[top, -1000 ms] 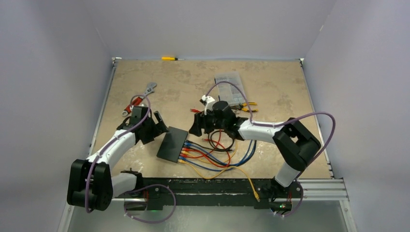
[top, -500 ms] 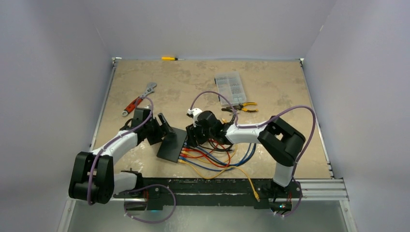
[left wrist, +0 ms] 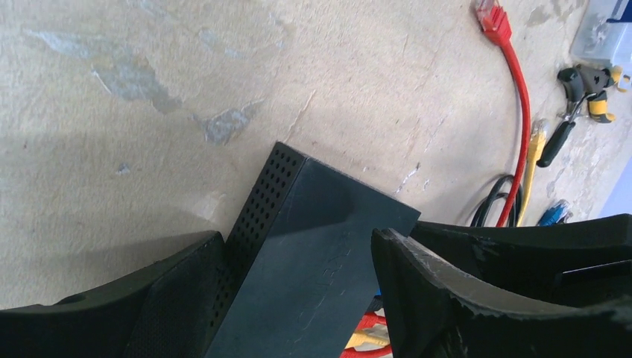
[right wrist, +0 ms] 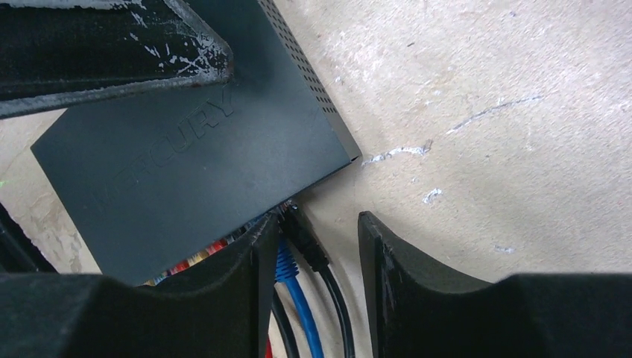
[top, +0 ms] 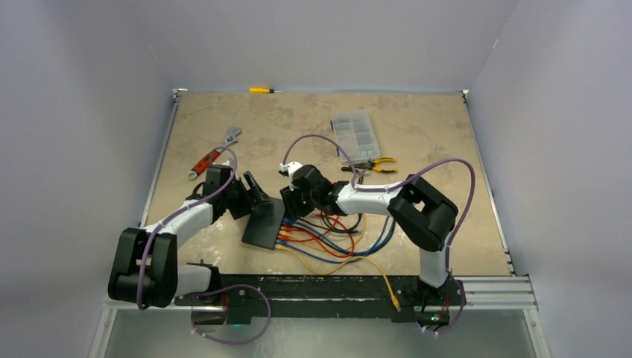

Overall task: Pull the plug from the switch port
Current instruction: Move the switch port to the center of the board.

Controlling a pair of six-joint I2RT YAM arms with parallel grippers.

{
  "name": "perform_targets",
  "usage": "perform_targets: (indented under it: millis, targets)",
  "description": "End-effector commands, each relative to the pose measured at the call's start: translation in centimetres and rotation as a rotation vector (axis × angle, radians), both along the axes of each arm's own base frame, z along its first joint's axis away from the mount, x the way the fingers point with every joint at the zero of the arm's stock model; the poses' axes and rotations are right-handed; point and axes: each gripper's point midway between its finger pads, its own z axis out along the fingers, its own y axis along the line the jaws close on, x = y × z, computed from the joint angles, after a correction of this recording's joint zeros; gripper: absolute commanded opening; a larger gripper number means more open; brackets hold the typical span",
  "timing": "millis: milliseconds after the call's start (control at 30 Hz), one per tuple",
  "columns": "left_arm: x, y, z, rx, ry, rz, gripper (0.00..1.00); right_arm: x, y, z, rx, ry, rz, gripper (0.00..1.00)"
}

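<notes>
The matte-black switch (top: 264, 224) lies between the two arms, with coloured cables (top: 328, 240) plugged into its right edge. My left gripper (top: 256, 198) straddles its far corner. In the left wrist view the switch (left wrist: 320, 246) fills the gap of the left gripper (left wrist: 298, 237), whose jaws stand open round it. My right gripper (top: 290, 203) is at the port edge. In the right wrist view a black plug (right wrist: 304, 233) and a blue plug (right wrist: 285, 262) sit between the open jaws of the right gripper (right wrist: 317, 222), and the right finger (right wrist: 387, 261) is clear of them.
A wrench (top: 215, 154) lies at the left, a yellow screwdriver (top: 262, 90) at the far edge. A clear organiser box (top: 353, 136) and pliers (top: 370, 164) are behind the right arm. A loose red cable end (left wrist: 492, 15) lies past the switch.
The right gripper has come down at the switch's port edge. The left gripper has moved onto the switch's far corner. Both pairs of jaws have narrowed.
</notes>
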Motion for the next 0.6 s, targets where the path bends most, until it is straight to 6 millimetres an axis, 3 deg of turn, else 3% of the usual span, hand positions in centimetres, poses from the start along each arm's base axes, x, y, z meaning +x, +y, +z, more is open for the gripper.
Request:
perform_targets:
  millis: [0, 367, 567]
  targets:
    - [-0.7, -1.2, -0.4, -0.06, 0.031, -0.029, 0.72, 2.4, -0.9, -1.5, -0.091, -0.046, -0.071, 0.45]
    - [0.3, -1.7, -0.6, -0.093, 0.018, -0.027, 0.72, 6.0, -0.9, -0.8, 0.004, 0.011, -0.098, 0.45]
    - [2.2, -2.5, -0.3, -0.137, -0.01, -0.017, 0.71, 7.4, -0.5, 0.6, 0.102, 0.064, -0.081, 0.46]
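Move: The switch port lies against the left hand's spread fingers, its middle about 6 cm back and 1 cm to the right, a little below. From the right hand, at the port side's far corner, its middle is some 5 cm back and 5 cm left. The plugged-in connectors sit about 7 cm straight back from the right hand, the black cable coil roughly 15 cm to its right and 3 cm back. With one finger at the plugs by the switch port's far right corner, the right hand pushes the port forward about 5 cm, level and speeding up, its fingers staying half open. The left hand goes along, a finger at the vented side, some 3 cm forward at the same height, tipping up slightly, its fingers still wide. ##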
